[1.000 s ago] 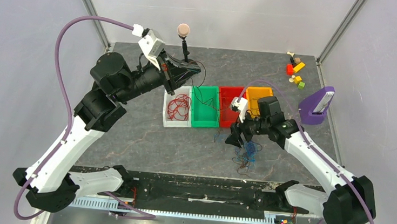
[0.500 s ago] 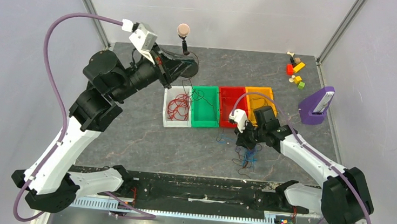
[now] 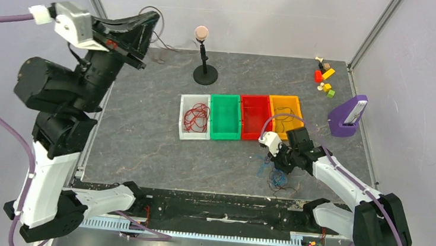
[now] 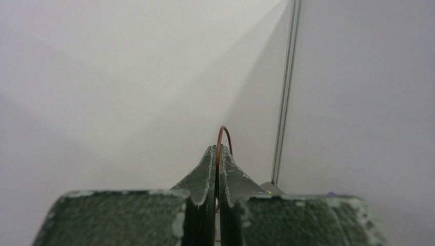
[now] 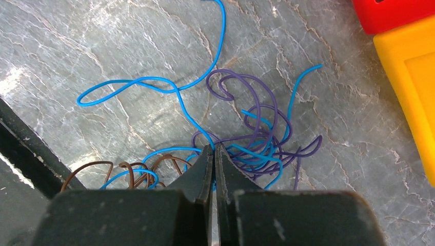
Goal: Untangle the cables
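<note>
My left gripper (image 3: 151, 19) is raised high at the back left, near the wall. In the left wrist view it (image 4: 216, 149) is shut on a thin brown cable (image 4: 220, 134) that loops out above the tips; the cable (image 3: 161, 42) trails down behind it. My right gripper (image 3: 276, 162) is low over a loose tangle of cables (image 3: 274, 179) on the table near the front. In the right wrist view it (image 5: 214, 149) is shut, with a blue cable (image 5: 154, 82) running into the tips, among purple cables (image 5: 267, 105) and brown cables (image 5: 128, 170). Red cables (image 3: 195, 117) lie in the white bin (image 3: 182, 119).
A green bin (image 3: 223, 134), a red bin (image 3: 253, 132) and an orange bin (image 3: 284, 100) stand in a row right of the white one. A small black stand (image 3: 205, 74) is at the back. A purple holder (image 3: 347, 117) and toy blocks (image 3: 325, 77) are at the far right.
My left arm has swung up and to the left, carrying its thin cable away from the bins. My right gripper has moved nearer and down onto the tangle.
</note>
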Motion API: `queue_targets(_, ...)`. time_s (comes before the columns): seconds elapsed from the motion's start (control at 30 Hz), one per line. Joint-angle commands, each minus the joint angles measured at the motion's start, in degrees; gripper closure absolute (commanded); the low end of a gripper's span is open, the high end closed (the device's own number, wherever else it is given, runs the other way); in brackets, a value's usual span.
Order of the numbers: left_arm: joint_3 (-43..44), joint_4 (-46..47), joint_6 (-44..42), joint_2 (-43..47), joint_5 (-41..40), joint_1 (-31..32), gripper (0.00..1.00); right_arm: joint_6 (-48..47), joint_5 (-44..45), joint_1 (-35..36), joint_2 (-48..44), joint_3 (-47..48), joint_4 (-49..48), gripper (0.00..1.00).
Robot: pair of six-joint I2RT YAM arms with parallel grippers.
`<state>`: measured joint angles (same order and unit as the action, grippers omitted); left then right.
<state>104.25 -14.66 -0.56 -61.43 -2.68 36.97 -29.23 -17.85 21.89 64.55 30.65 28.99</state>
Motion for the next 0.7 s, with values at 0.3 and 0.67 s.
queue_targets(0.3,-5.1,0.3,3.6,-1.4,13.3,-0.2,0.98,7.7,-12.5,-0.7,-4.4,18.8,3.3,0.13)
queue_targets(0.67,-18.3,8.8,8.3,-7.1,25.7,-0.1,0.98,14.1,-8.0,-2.1,-4.0,25.7,1.1,0.02)
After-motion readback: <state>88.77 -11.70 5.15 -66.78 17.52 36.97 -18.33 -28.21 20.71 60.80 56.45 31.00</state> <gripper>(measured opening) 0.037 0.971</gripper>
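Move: The left gripper is high up, holding the brown cable. The green bin lies about 12 cm ahead, 12 cm to its right and some 60 cm below; the red bin is 10 cm farther right, the white bin 10 cm nearer the left. The right gripper is shut on a blue strand in the tangle, directly under its tips. From it the yellow bin is some 16 cm straight ahead, the red one 10 cm left of that. Let the right gripper release the blue strand: open its fingers wide, then lift clear of the tangle by about 19 cm, drawing forward and left towards the bins. Keep the brown cable pinched in the left gripper and, after a slight rise, swing it down and to the right, some 17 cm in all, towards the green and red bins, turning clockwise and tipping the fingers down. ##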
